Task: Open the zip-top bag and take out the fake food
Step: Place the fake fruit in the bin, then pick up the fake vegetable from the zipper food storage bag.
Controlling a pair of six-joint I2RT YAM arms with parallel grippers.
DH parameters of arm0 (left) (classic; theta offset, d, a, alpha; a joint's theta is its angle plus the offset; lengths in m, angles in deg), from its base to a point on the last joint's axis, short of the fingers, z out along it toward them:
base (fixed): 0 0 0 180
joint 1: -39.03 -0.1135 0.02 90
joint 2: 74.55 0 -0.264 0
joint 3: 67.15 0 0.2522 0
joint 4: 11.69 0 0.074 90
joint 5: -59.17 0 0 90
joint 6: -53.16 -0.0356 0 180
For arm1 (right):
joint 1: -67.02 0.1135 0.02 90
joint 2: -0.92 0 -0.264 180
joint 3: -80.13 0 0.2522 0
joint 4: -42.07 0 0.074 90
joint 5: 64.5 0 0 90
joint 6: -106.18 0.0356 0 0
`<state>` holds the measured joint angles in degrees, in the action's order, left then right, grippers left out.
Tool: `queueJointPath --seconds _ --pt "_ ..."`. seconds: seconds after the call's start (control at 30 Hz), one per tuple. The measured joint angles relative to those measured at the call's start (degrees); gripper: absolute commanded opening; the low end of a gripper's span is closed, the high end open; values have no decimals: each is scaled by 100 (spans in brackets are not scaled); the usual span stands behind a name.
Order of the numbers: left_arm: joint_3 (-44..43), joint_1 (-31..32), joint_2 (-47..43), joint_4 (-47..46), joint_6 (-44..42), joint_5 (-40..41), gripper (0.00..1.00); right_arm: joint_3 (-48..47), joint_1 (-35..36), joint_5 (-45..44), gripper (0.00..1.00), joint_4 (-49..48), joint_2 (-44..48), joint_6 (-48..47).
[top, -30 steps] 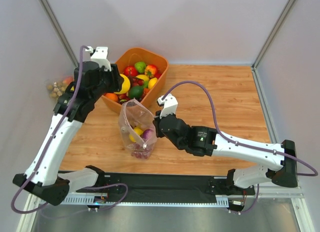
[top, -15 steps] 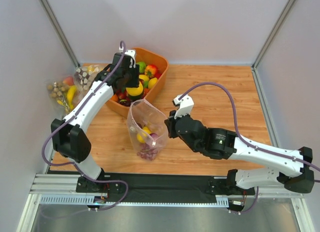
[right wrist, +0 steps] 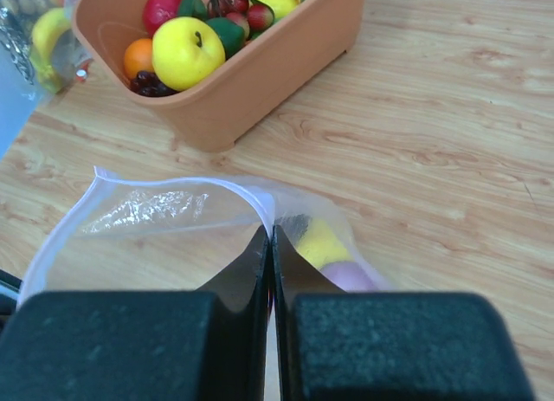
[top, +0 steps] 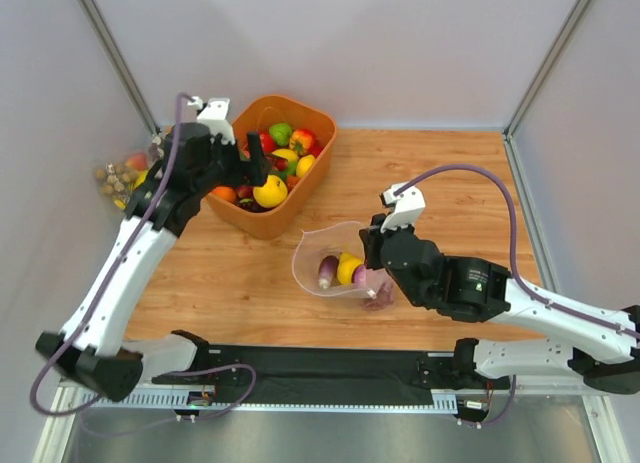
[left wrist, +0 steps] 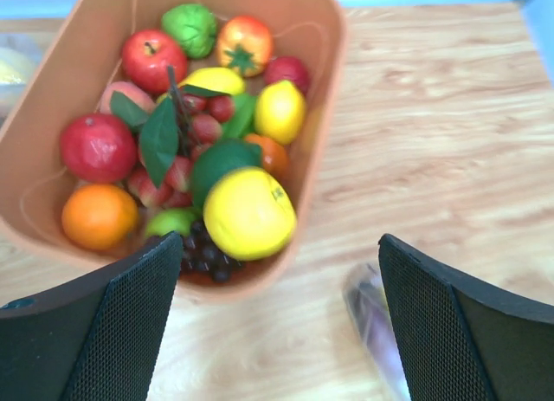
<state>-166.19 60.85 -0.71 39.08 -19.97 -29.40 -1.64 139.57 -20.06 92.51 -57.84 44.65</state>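
The clear zip-top bag [top: 330, 268] lies tilted on its side mid-table, its mouth gaping to the left. My right gripper [top: 372, 245] is shut on the bag's rim [right wrist: 270, 226], jaws pressed flat together over the plastic. Fake food shows inside the bag: a long purple piece [top: 327, 272], a yellow fruit [top: 349, 269] [right wrist: 320, 242] and a purple onion [right wrist: 351, 276]. My left gripper [left wrist: 281, 323] hangs open and empty over the near rim of the orange basket [top: 300, 198], just above a large yellow fruit [left wrist: 248, 212] that rests among the basket's produce.
The orange basket [left wrist: 333, 37] at the back left is full of plastic fruit. Clear bags with a banana and nuts [top: 122, 173] lie at the far left by the wall. Bare wooden tabletop [top: 450, 173] stretches to the right.
My left gripper opened and the yellow fruit it carried now lies in the basket. My right gripper moved right with the bag, tipping it from upright onto its side.
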Motion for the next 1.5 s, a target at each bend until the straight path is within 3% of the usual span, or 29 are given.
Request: queueJointPath --seconds 0.2,0.3,0.6,0.93,1.07,1.23,1.33,1.5 --pt "1226 588 -2006 -48 219 -297 99 129 146 -46 0 -26 -389 334" --pt "1801 944 -2778 11 391 -496 99 197 411 83 0 -192 -1058 555" --pt "3003 1147 -4725 282 1019 -1436 94 192 643 881 0 -872 -2387 789" --pt "4240 1147 -5541 302 1480 -2065 74 101 807 1353 0 -1381 -2597 1073" --pt "4815 1154 -5589 258 1615 -2124 64 258 828 1307 0 -1342 -2369 1207" --pt "5193 1248 -5530 122 1751 -2116 59 533 826 1187 0 -1276 -1862 1394" --pt "5287 1543 -5342 -79 1812 -2011 59 636 828 1143 0 -1263 -1665 1469" --pt "5305 2743 -4575 -479 1895 -1207 62 654 839 1110 0 -1248 -1639 1543"
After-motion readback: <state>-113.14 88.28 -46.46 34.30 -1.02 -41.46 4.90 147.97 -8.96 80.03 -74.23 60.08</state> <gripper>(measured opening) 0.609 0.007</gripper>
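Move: The zip-top bag's open mouth, its rim pinched in the right fingers, is about 16 cm back from the empty left hand, 15 cm to its right and 5 cm lower. The yellow fruit inside is some 14 cm back, 17 cm right and 13 cm below, with the eggplant about 3 cm left of that fruit. The bin's middle is roughly 11 cm ahead of the left hand and 18 cm down. From the right hand, the mouth's middle is about 6 cm left, 2 cm back and 2 cm lower. The left hand, already open and empty, pulls back from over the bin about 25 cm, nearly level at first, then sinks some 16 cm and edges right to the bag's mouth, turning clockwise about 30 degrees, tipping down and closing to a little over half open. Meanwhile the right hand keeps its pinch on the rim and brings the bag to meet it, down about 11 cm, left about 12 (swinging a little farther before easing back right and up) and slightly back, its fingers tipping down. ##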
